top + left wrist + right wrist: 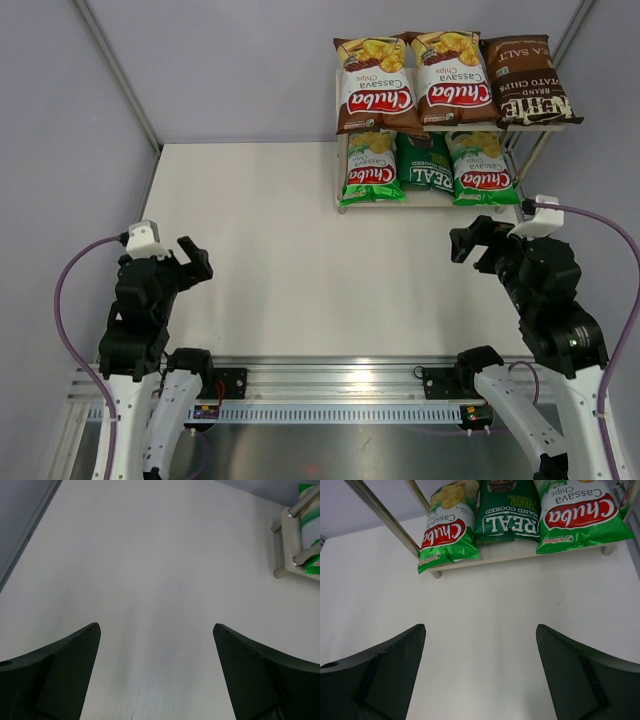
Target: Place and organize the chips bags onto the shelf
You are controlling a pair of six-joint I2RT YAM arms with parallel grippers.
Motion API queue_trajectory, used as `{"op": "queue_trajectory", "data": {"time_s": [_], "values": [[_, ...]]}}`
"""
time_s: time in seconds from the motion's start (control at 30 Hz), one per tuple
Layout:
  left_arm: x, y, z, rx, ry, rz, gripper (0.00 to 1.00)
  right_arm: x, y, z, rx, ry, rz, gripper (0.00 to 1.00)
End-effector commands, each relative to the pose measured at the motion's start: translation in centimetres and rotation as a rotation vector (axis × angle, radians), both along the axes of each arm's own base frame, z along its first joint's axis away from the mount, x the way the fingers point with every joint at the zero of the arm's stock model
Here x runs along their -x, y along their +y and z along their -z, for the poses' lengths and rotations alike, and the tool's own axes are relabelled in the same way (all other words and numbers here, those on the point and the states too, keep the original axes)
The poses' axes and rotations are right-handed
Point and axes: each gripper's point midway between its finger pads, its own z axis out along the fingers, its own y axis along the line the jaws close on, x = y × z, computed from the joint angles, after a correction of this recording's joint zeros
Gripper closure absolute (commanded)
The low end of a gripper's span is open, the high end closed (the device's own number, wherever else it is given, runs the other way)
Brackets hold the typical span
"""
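Note:
The shelf (430, 199) stands at the table's far right. On its top board lie two brown Chuba bags (376, 88) (452, 80) and the dark-brown Kettle bag (528, 82). On the lower board lie a light-green Chuba bag (371, 167), the dark-green REAL bag (424, 162) and a second light-green Chuba bag (481, 168). The right wrist view shows the lower row: Chuba (447, 527), REAL (509, 515), Chuba (577, 512). My left gripper (193, 262) (156, 627) is open and empty over the near left of the table. My right gripper (472, 240) (480, 627) is open and empty, in front of the shelf.
The white table (290, 260) is bounded by grey walls on the left, back and right. The shelf's near corner (295, 545) shows at the right edge of the left wrist view. A metal rail (330, 385) with both arm bases runs along the near edge.

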Motion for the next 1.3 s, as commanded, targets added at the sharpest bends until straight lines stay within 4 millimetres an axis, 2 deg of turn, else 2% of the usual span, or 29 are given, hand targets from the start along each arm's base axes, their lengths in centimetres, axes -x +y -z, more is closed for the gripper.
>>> {"op": "queue_trajectory", "data": {"time_s": [0.0,0.07,0.1,0.2,0.27,0.37,0.57,0.63,0.93,1.27], "values": [[1.1,-1.8,-4.5,0.008,-0.143,0.121,0.01,2.8,-2.1,0.0,0.107,0.070,0.034,0.00],[2.3,-2.4,-6.1,0.007,-0.178,0.166,0.01,3.7,-2.6,-0.9,0.106,0.067,0.054,0.01],[2.9,-3.4,-6.5,0.015,-0.187,0.229,0.01,4.3,-2.8,-0.7,0.109,0.083,0.054,0.01],[4.8,-4.1,-7.7,0.014,-0.209,0.282,0.01,5.5,-2.3,-1.4,0.091,0.056,0.008,0.00],[5.8,-4.4,-7.6,0.011,-0.198,0.304,0.01,6.2,-1.2,-2.1,0.066,0.023,-0.059,0.01],[7.4,-4.6,-7.8,-0.006,-0.204,0.332,0.01,7.7,-0.9,-3.3,0.048,-0.039,-0.100,0.00],[9.4,-3.6,-7.3,-0.054,-0.206,0.302,0.01,8.4,-2.2,-2.6,0.086,-0.015,-0.051,0.00],[9.4,-3.1,-7.1,-0.057,-0.195,0.278,0.01,8.4,-2.2,-2.3,0.095,-0.007,-0.053,0.00],[9.1,-3.8,-6.4,-0.046,-0.201,0.311,0.01,8.7,-2.2,-2.2,0.096,-0.016,-0.058,0.01],[9.3,-3.3,-7.2,-0.065,-0.221,0.291,0.01,8.0,-1.9,-1.9,0.099,0.000,-0.070,0.01]]}}
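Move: The green Chuba bag at the right end of the lower shelf, the last one placed, stands about 27 cm ahead of the right hand, 10 cm to its right and some 19 cm below. The dark green bag stands about 12 cm to the left of it and the other green Chuba bag some 25 cm to the left of it, both level with it in reach. From the left hand, that last bag is roughly 28 cm ahead, 64 cm to the right and 11 cm lower. Both empty hands, fingers still wide open, draw back over the bare table away from the filled shelf and then stand still: the right goes about 9 cm back, nearly level, with its fingers still pointing forward. The left goes about 9 cm back and some 3 cm to its right while rising, sinks a little to end 6 cm higher, and its wrist swings some 15 degrees clockwise while the fingers tip up about 10 degrees. ##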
